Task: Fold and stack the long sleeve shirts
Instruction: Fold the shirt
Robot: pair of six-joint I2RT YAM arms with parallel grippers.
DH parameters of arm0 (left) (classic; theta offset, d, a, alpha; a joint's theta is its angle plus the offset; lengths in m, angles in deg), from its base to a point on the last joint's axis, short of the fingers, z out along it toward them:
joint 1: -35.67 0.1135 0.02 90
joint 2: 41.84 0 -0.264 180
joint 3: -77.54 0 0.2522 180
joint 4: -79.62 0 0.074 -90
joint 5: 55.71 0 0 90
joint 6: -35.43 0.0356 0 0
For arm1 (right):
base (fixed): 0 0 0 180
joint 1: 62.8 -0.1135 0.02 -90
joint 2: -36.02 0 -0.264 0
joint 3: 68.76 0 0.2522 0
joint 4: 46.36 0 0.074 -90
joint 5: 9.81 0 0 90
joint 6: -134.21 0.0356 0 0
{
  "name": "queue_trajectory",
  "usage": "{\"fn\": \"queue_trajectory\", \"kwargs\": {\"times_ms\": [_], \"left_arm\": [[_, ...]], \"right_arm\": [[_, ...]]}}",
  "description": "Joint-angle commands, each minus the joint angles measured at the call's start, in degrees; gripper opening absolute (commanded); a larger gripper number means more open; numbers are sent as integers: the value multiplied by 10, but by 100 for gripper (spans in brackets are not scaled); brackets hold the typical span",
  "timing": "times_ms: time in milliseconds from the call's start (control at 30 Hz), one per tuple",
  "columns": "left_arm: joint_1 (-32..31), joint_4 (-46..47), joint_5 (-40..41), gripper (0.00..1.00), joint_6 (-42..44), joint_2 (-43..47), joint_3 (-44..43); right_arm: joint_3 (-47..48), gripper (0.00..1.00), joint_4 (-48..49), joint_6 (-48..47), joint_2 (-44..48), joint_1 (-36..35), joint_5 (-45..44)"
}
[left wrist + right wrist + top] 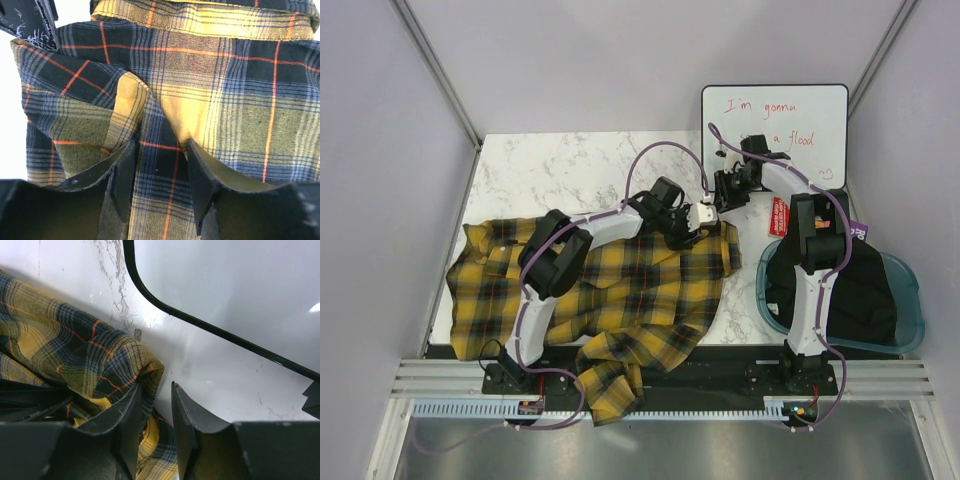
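Observation:
The long sleeve shirt (620, 290), yellow-and-black plaid with thin red lines, lies spread over the left and middle of the marble table (560, 165), with one sleeve hanging over the front edge. My left gripper (698, 218) is down on the shirt's far right corner. In the left wrist view its jaws (160, 150) stand apart, straddling a flat band of plaid cloth (225, 100) that puckers just beyond the tips. My right gripper (723, 195) is beside that same corner. In the right wrist view it (156, 390) is open, with a raised fold of shirt (75, 350) against its left finger and bare table showing between the tips.
A blue bin (910, 310) with dark clothing in it stands at the right, beside the right arm. A whiteboard (775, 120) with red handwriting lies at the back right, its black edge (210, 327) just past the right fingers. A small red tag (779, 216) lies near the bin.

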Motion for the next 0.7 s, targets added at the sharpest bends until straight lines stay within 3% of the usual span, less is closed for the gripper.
{"fn": "queue_trajectory", "kwargs": {"times_ms": [0,100,267,367,400,667], "left_arm": [[-7,29,7,47,23,-13,-29],[-8,35,7,36,15,-13,-31],[-8,37,-22,12,0,9,-31],[-7,37,-47,2,-15,33,-26],[-8,38,-49,2,-21,41,-25],[-14,37,-107,2,-52,111,4]], "right_arm": [[-17,34,29,5,1,1,11],[-22,31,32,4,1,0,10],[-25,17,36,-2,1,0,-1],[-25,6,41,-1,2,0,-2],[-26,0,43,0,2,0,-2],[-37,0,54,6,7,1,-1]]}}
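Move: The left hand straddles a raised fold of the shirt, right between its open fingers and about 1 cm below them. The right hand is just as close over the shirt's folded far right corner, which lies about 8 cm ahead and 7 cm to the right of the left hand. From the right hand the whiteboard's middle is some 16 cm ahead and 12 cm right, and the red packet about 13 cm right and 3 cm back, both some 2 cm below. Both hands shut on the shirt together: the left, almost in place, pinches the raised fold between its fingertips, while the right sinks about 1 cm and pinches the far right corner down by the table. Once closed, the left hand draws its fold upward about 5 cm with a slight drift to the right, its fingertips tilting up some 5 to 10 degrees, while the right stays low and keeps its hold. ##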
